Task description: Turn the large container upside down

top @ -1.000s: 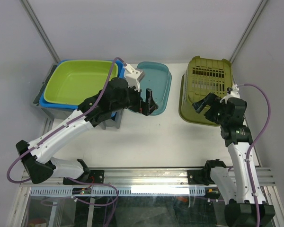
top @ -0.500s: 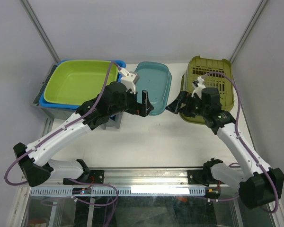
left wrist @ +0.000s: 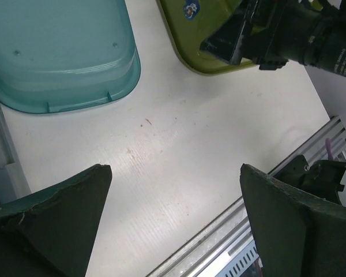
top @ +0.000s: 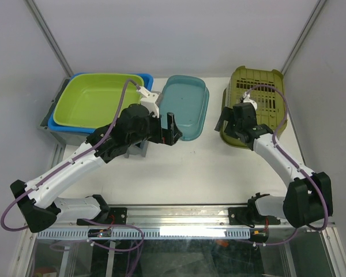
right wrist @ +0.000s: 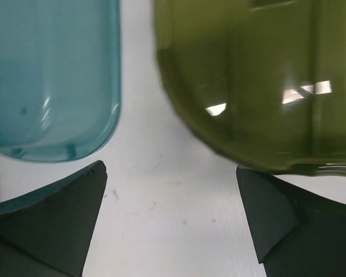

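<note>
An olive-green slotted basket (top: 256,95), the largest loose container, lies at the back right; its glossy rim also fills the right wrist view (right wrist: 254,75). My right gripper (top: 225,124) hovers open at the basket's near-left edge, above the bare strip between the basket and a teal tub (right wrist: 46,69), with nothing between its fingers (right wrist: 170,168). My left gripper (top: 172,131) stands open and empty just in front of the teal tub (top: 187,104). Its wrist view (left wrist: 174,173) looks down on white table, with the teal tub (left wrist: 57,46) and the basket (left wrist: 190,40) beyond.
A lime tub (top: 98,99) is nested in a blue tub (top: 139,77) on a grey crate (top: 57,130) at the back left, and the teal tub lies beside this stack. A metal rail (top: 179,216) runs along the near edge. Enclosure walls close in both sides.
My right arm has swung left and down, to the basket's left edge. The left gripper has drawn back slightly toward the near left. Both stayed open.
</note>
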`<state>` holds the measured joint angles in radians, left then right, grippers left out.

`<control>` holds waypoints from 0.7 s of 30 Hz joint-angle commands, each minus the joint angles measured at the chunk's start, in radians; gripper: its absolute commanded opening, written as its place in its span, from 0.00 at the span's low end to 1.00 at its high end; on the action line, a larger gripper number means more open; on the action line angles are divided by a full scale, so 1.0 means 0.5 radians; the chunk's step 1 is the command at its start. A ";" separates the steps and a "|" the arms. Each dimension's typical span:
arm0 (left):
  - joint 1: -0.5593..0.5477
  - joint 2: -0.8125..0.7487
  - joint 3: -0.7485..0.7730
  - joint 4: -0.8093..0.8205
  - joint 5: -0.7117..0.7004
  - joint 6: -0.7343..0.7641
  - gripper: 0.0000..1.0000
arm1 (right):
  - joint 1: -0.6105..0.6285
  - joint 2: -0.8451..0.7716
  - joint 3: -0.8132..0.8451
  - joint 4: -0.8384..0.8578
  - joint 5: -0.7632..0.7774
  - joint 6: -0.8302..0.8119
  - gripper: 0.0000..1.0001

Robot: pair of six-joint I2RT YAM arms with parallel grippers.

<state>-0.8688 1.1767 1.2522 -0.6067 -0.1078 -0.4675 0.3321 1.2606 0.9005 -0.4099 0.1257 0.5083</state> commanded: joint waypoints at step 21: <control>0.027 0.185 0.504 -0.322 -0.565 0.072 0.99 | 0.080 -0.047 0.147 0.451 -0.712 -0.048 0.98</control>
<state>-0.8684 1.2518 1.4769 -0.7273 -0.3233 -0.4076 0.3225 1.1282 0.9165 -0.2817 -0.1329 0.4801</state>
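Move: The upturned olive-green large container is beside my right hand: its middle lies about 13 cm ahead, 11 cm to the right and some 5 cm lower. The teal container is across a narrow gap, about 11 cm ahead and 14 cm left of that hand, roughly 10 cm below. From my left hand, the green container's middle is some 20 cm ahead, 31 cm right and 20 cm lower. With fingers still open, my right hand swings right about 4 cm towards the green container's near left side, then turns back, climbing some 9 cm and sweeping left away from it; the wrist tips up and turns counter-clockwise, and the hand dips slightly at the end. My left hand, empty and open, hangs still, then rises about 5 cm, also going forward and left. ##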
